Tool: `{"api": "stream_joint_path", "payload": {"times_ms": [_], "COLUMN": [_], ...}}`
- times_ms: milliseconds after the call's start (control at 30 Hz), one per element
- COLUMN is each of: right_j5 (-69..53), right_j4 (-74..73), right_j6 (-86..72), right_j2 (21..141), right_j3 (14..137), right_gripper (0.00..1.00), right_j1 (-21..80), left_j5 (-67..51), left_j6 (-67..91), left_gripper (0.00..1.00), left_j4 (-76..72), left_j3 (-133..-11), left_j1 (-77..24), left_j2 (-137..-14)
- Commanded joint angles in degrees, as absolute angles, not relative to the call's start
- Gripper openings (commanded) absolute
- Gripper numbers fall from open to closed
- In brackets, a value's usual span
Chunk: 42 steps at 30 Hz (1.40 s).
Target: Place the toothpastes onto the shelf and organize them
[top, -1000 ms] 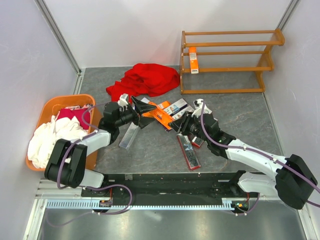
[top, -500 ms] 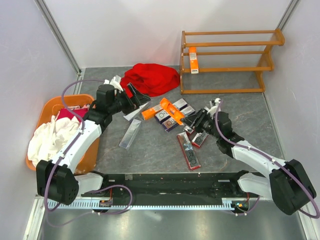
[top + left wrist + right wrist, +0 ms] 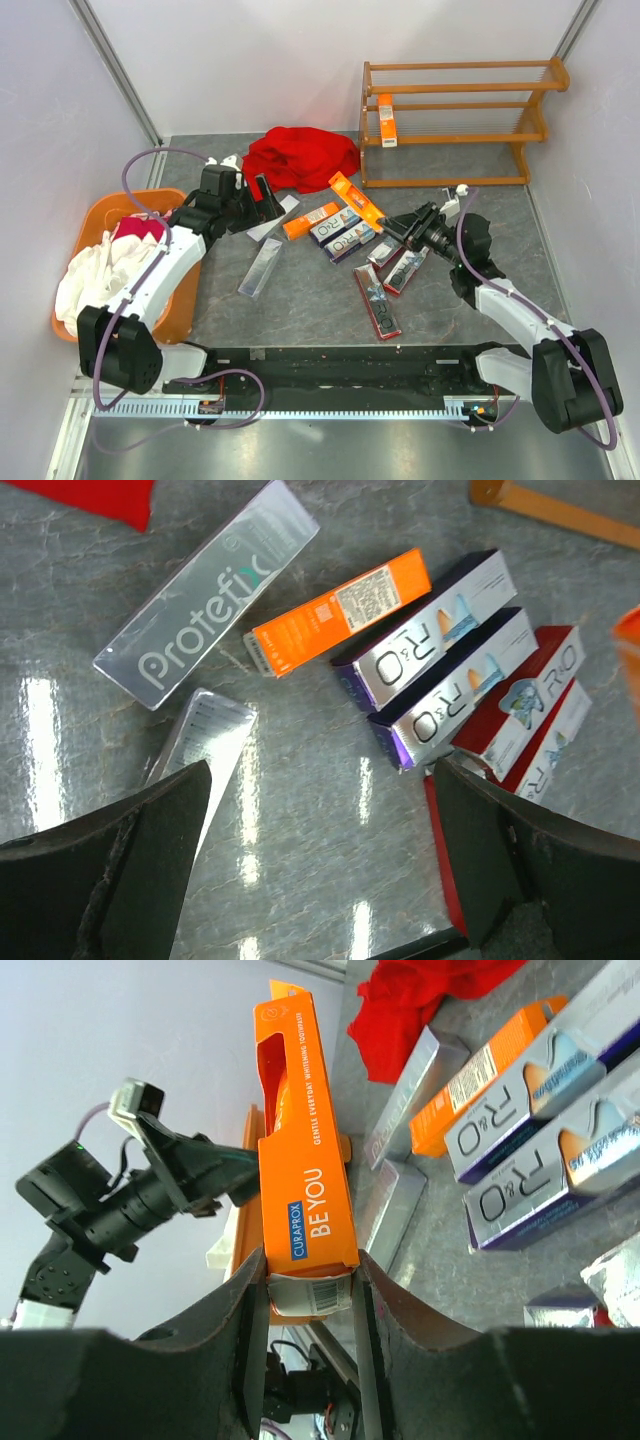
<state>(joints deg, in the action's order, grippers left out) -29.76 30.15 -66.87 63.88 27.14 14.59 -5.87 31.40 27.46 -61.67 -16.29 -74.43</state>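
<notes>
My right gripper (image 3: 392, 224) (image 3: 310, 1300) is shut on the end of an orange toothpaste box (image 3: 356, 199) (image 3: 305, 1160), held off the table and left of the shelf (image 3: 455, 120). Another orange box (image 3: 385, 120) stands on the shelf's middle tier. My left gripper (image 3: 265, 195) (image 3: 320, 870) hangs open and holds nothing, above the table by the pile. Below it lie a silver Protefix box (image 3: 205, 595), an orange box (image 3: 340, 610), two purple-silver boxes (image 3: 430, 630), red boxes (image 3: 520, 700) and a grey box (image 3: 200, 740).
A red cloth (image 3: 300, 155) lies at the back, between the left arm and the shelf. An orange basket (image 3: 100, 215) with white and red cloth stands at the left. More boxes lie mid-table: a grey one (image 3: 260, 267) and a red one (image 3: 375, 300).
The right gripper has taken the orange box from the left gripper and carried it right and back. The left gripper has drawn back to the left, away from the pile, still open.
</notes>
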Motion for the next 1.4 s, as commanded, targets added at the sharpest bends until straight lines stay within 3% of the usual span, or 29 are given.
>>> {"api": "stream_joint_path", "payload": {"times_ms": [0, 700, 1367], "right_j5": [-32.0, -27.1, -17.7], "right_j4": [35.6, 35.9, 44.1], "right_j6": [-67.0, -66.2, -75.3], "right_j2": [66.3, 92.5, 106.8], "right_j3": [32.9, 59.0, 69.6], "right_gripper": [0.28, 0.27, 0.27], "right_j1": [12.0, 1.8, 0.3], "left_j5": [-4.4, -1.9, -1.4], "left_j6": [27.9, 29.0, 29.4], "left_gripper": [1.0, 1.0, 1.0], "left_j4": [28.5, 28.4, 28.3], "left_j3": [-63.7, -60.5, -58.6], "left_j1": [-16.1, -16.1, -16.1], "left_j2": [-74.9, -74.7, -74.3]}}
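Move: The right hand holds the orange toothpaste box by its near end; the free spot for it on the shelf's middle tier lies some 28 cm ahead and 7 cm to the right, about level with the hand. The orange box already shelved is 28 cm ahead and 1 cm right; the blue toothpaste pair lies 3 cm ahead, 9 cm left, 15 cm below. From the left hand, the spot is about 22 cm ahead, 37 cm right and slightly higher. The right arm carries the orange toothpaste box about 24 cm forward and some 10 cm to the right, towards the free spot just right of the shelved orange box, lifting about 4 cm, dipping a couple of centimetres on the way and rising again at the end. Its wrist turns some 25 degrees clockwise, swinging the box's far end to point more squarely into the shelf under the upper tier, and the fingers keep their pinch on the near end, while the empty left hand, fingers open, sinks about 2.5 cm over the table. ##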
